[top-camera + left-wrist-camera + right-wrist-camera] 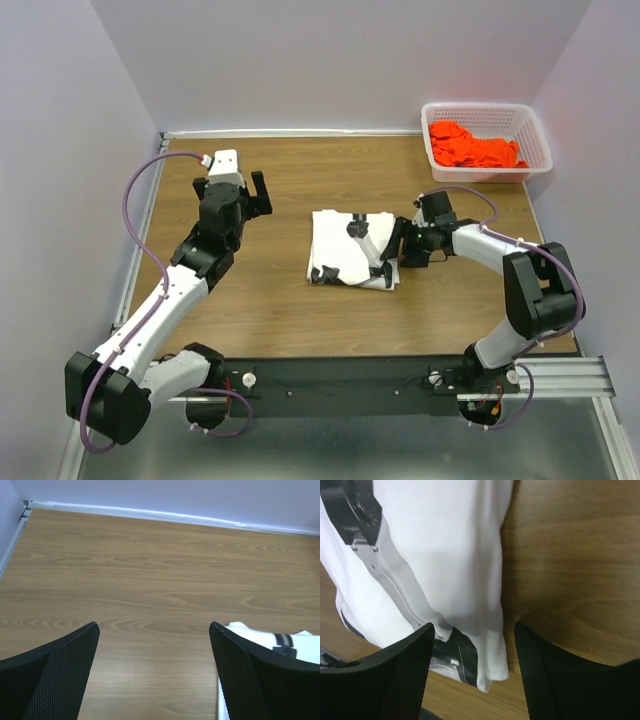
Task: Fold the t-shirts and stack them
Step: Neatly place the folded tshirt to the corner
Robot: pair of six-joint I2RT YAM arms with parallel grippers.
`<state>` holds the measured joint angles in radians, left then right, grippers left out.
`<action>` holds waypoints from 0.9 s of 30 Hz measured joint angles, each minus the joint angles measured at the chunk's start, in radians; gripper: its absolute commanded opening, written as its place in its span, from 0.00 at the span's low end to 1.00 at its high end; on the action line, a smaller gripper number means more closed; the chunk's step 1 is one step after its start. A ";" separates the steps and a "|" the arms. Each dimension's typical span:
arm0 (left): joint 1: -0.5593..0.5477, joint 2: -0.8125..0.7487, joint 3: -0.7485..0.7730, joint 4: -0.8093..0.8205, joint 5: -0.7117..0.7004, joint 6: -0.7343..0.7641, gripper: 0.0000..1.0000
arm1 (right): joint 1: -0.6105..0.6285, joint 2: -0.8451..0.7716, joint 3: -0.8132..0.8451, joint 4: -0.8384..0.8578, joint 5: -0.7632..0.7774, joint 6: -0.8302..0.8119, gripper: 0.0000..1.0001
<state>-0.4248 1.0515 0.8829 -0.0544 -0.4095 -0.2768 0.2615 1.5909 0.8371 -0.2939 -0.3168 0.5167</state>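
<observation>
A white t-shirt [345, 248] with a black and grey print lies folded in the middle of the table. My right gripper [402, 252] is low at its right edge. In the right wrist view the right gripper [474, 627] is open, and a corner of the white t-shirt [445, 555] lies loose between the jaws without being pinched. My left gripper [258, 194] hovers to the left of the shirt. Its jaws [154, 626] are wide open over bare wood, with the white t-shirt [255, 634] just past the right finger. An orange-red t-shirt [472, 146] lies crumpled in the basket.
The white lattice basket [485, 107] stands at the back right corner of the wooden table [280, 310]. Walls close in the back and both sides. A metal rail with the arm bases runs along the near edge.
</observation>
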 measured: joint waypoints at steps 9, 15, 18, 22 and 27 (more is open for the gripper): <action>0.000 -0.059 -0.095 0.008 -0.055 0.008 0.99 | 0.068 0.134 0.133 -0.005 0.042 0.005 0.37; 0.000 -0.077 -0.106 0.015 -0.056 0.008 0.99 | 0.079 0.174 0.182 -0.033 0.106 -0.019 0.00; 0.000 -0.095 -0.117 0.019 -0.063 0.013 0.99 | 0.086 0.175 0.212 -0.069 0.200 -0.060 0.00; -0.006 -0.129 -0.132 0.032 -0.089 0.023 0.99 | 0.086 0.175 0.248 -0.119 0.423 -0.175 0.00; -0.028 -0.176 -0.150 0.056 -0.142 0.040 0.99 | 0.045 0.182 0.253 -0.154 0.714 -0.312 0.00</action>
<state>-0.4526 0.8753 0.7334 0.0013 -0.5510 -0.2371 0.3065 1.7733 1.0897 -0.4484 0.3969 0.2050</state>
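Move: Just left of the right hand lies the folded t-shirt, its middle some 11 cm to the left, about 1 cm ahead and 2 cm lower; the part of its right edge to be gripped is about 3 cm ahead, 2 cm left and 2 cm down. The white basket stands roughly 30 cm ahead and 22 cm to the right. From the left hand, the folded t-shirt is about 20 cm right, 4 cm back and 25 cm below. Easing forward and left about 4 cm and slightly down onto the t-shirt's right edge, the right hand shuts its fingers and pinches the cloth, then drags it right by some 13 cm and a little forward, low over the table. The wrist swings the fingertips about 45 degrees, from slanting left to slanting right. The open, empty left hand drifts about 4 cm back and left. ##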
